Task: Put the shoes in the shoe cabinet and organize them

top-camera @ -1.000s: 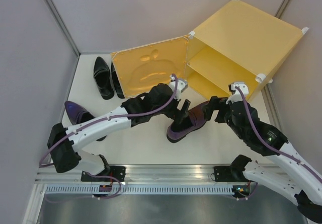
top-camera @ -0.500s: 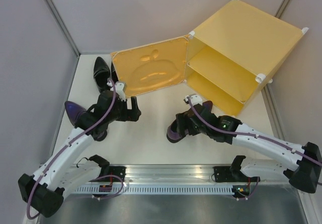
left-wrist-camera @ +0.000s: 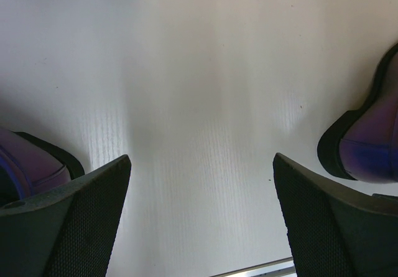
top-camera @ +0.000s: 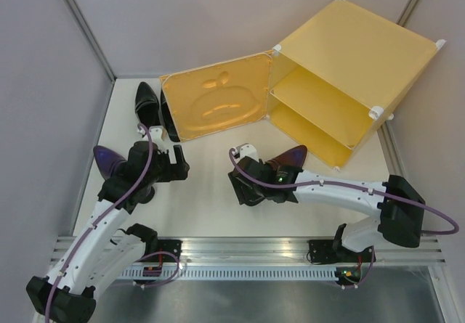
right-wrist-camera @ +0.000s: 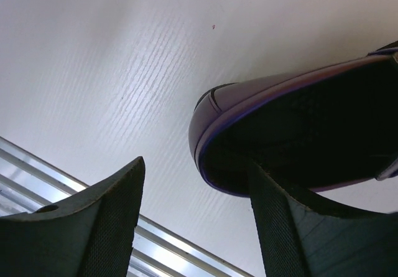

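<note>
The yellow shoe cabinet (top-camera: 349, 62) stands at the back right with its door (top-camera: 218, 105) swung open. A black pair of shoes (top-camera: 147, 109) lies beside the door, partly behind it. One purple shoe (top-camera: 107, 161) lies at the left, partly under my left arm. The other purple shoe (top-camera: 285, 168) lies in front of the cabinet. My right gripper (top-camera: 243, 185) is open at this shoe's heel (right-wrist-camera: 214, 118), with one finger (right-wrist-camera: 292, 221) inside the shoe's opening and the other outside it. My left gripper (left-wrist-camera: 202, 221) hangs open over bare table between the two purple shoes.
Grey walls (top-camera: 43, 83) close in the white table (top-camera: 211, 207) on the left, back and right. A metal rail (top-camera: 240, 254) runs along the near edge. The open door stands between the black pair and the cabinet's mouth.
My left arm has drawn back to the left, away from the middle shoe. My right gripper has swung left along that shoe to its heel, and its jaws have narrowed somewhat.
</note>
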Available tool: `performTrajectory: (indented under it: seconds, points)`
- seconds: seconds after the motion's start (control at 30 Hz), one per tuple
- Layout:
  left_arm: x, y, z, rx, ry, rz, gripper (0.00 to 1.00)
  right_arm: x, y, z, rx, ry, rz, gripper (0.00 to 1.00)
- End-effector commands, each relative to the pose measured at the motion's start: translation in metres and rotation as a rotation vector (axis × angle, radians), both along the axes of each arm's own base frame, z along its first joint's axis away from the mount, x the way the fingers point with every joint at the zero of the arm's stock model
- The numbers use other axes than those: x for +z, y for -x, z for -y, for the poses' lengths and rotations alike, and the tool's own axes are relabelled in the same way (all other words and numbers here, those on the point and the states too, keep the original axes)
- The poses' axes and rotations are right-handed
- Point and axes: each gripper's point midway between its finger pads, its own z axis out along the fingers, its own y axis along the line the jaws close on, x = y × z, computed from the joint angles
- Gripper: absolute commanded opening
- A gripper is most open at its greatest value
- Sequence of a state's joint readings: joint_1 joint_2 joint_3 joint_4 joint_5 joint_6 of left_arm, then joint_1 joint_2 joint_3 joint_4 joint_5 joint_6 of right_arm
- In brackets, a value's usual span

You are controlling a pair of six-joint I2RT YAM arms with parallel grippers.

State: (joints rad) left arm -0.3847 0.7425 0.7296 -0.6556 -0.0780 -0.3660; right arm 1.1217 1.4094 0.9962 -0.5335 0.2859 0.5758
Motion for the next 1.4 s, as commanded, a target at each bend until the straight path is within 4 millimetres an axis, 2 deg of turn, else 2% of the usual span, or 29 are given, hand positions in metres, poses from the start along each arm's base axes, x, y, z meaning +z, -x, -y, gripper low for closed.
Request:
performTrajectory:
  seconds: [0.0, 0.1, 0.2, 0.3, 0.4, 0.43, 0.5, 0.6, 0.63, 0.73, 0.87, 0.93, 0.97, 1.1, 1.23, 1.37]
  points:
    - [0.007, -0.006, -0.005, 0.056, 0.016, 0.031, 0.97, 0.003, -0.012, -0.019, -0.010, -0.015, 0.021, 0.71]
    - [0.006, -0.006, -0.004, 0.049, 0.020, 0.026, 0.97, -0.007, -0.013, -0.024, -0.006, 0.006, 0.011, 0.65]
    - [0.005, -0.007, -0.001, 0.039, 0.025, 0.011, 0.97, -0.026, -0.013, -0.025, -0.002, 0.056, -0.010, 0.63]
    - [0.005, -0.008, 0.006, 0.014, 0.037, -0.009, 0.96, -0.040, -0.014, -0.019, -0.005, 0.102, -0.011, 0.60]
    - [0.012, -0.012, 0.010, -0.003, 0.045, -0.008, 0.97, -0.050, -0.015, -0.015, 0.003, 0.132, -0.009, 0.51]
    - [0.014, -0.015, 0.012, -0.004, 0.043, -0.009, 0.97, -0.051, -0.014, -0.014, 0.011, 0.139, -0.008, 0.45]
    - [0.016, -0.018, 0.012, -0.016, 0.029, -0.010, 0.97, -0.051, -0.016, -0.009, 0.022, 0.165, 0.006, 0.40]
    - [0.020, -0.025, 0.013, -0.026, 0.011, -0.006, 0.97, -0.046, -0.018, -0.002, 0.056, 0.196, 0.024, 0.26]
    - [0.020, -0.027, 0.013, -0.022, 0.003, -0.006, 0.97, -0.042, -0.019, 0.000, 0.067, 0.199, 0.027, 0.14]
    - [0.021, -0.030, 0.010, -0.015, -0.012, 0.010, 0.97, -0.031, -0.022, 0.008, 0.123, 0.191, 0.031, 0.02]
    - [0.011, -0.027, 0.009, -0.016, -0.016, -0.004, 0.96, -0.019, -0.038, 0.031, 0.152, 0.164, 0.001, 0.01]
    - [0.008, -0.027, 0.007, -0.011, -0.026, -0.006, 0.96, -0.011, -0.041, 0.035, 0.178, 0.132, -0.012, 0.01]
    - [0.008, -0.026, 0.005, -0.006, -0.028, 0.000, 0.96, -0.009, -0.049, 0.042, 0.160, 0.114, -0.020, 0.01]
    - [0.008, -0.025, 0.002, 0.008, -0.036, 0.011, 0.96, -0.003, -0.057, 0.046, 0.189, 0.072, -0.035, 0.01]
    - [0.008, -0.025, 0.000, 0.012, -0.040, 0.012, 0.96, -0.004, -0.053, 0.045, 0.240, 0.042, -0.083, 0.01]
    - [0.006, -0.024, 0.000, 0.012, -0.041, 0.009, 0.96, -0.004, -0.063, 0.055, 0.218, 0.055, -0.075, 0.01]
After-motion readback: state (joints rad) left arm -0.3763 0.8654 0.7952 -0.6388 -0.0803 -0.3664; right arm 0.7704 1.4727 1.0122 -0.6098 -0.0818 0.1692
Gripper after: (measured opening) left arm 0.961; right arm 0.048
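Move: The purple shoe lies toe-out towards the cabinet, its middle about 8 cm ahead of the right hand, 8 cm to its right and 7 cm below, with the heel almost under the fingers. The cabinet's lower opening is roughly 15 cm ahead and 16 cm right; the open door stands about 20 cm ahead and 5 cm left. From the left hand, that shoe is some 24 cm right, 3 cm back and 12 cm lower. Right hand sinks about 4 cm, pinches the purple shoe's heel, then takes it 7 cm right and slightly forward. ##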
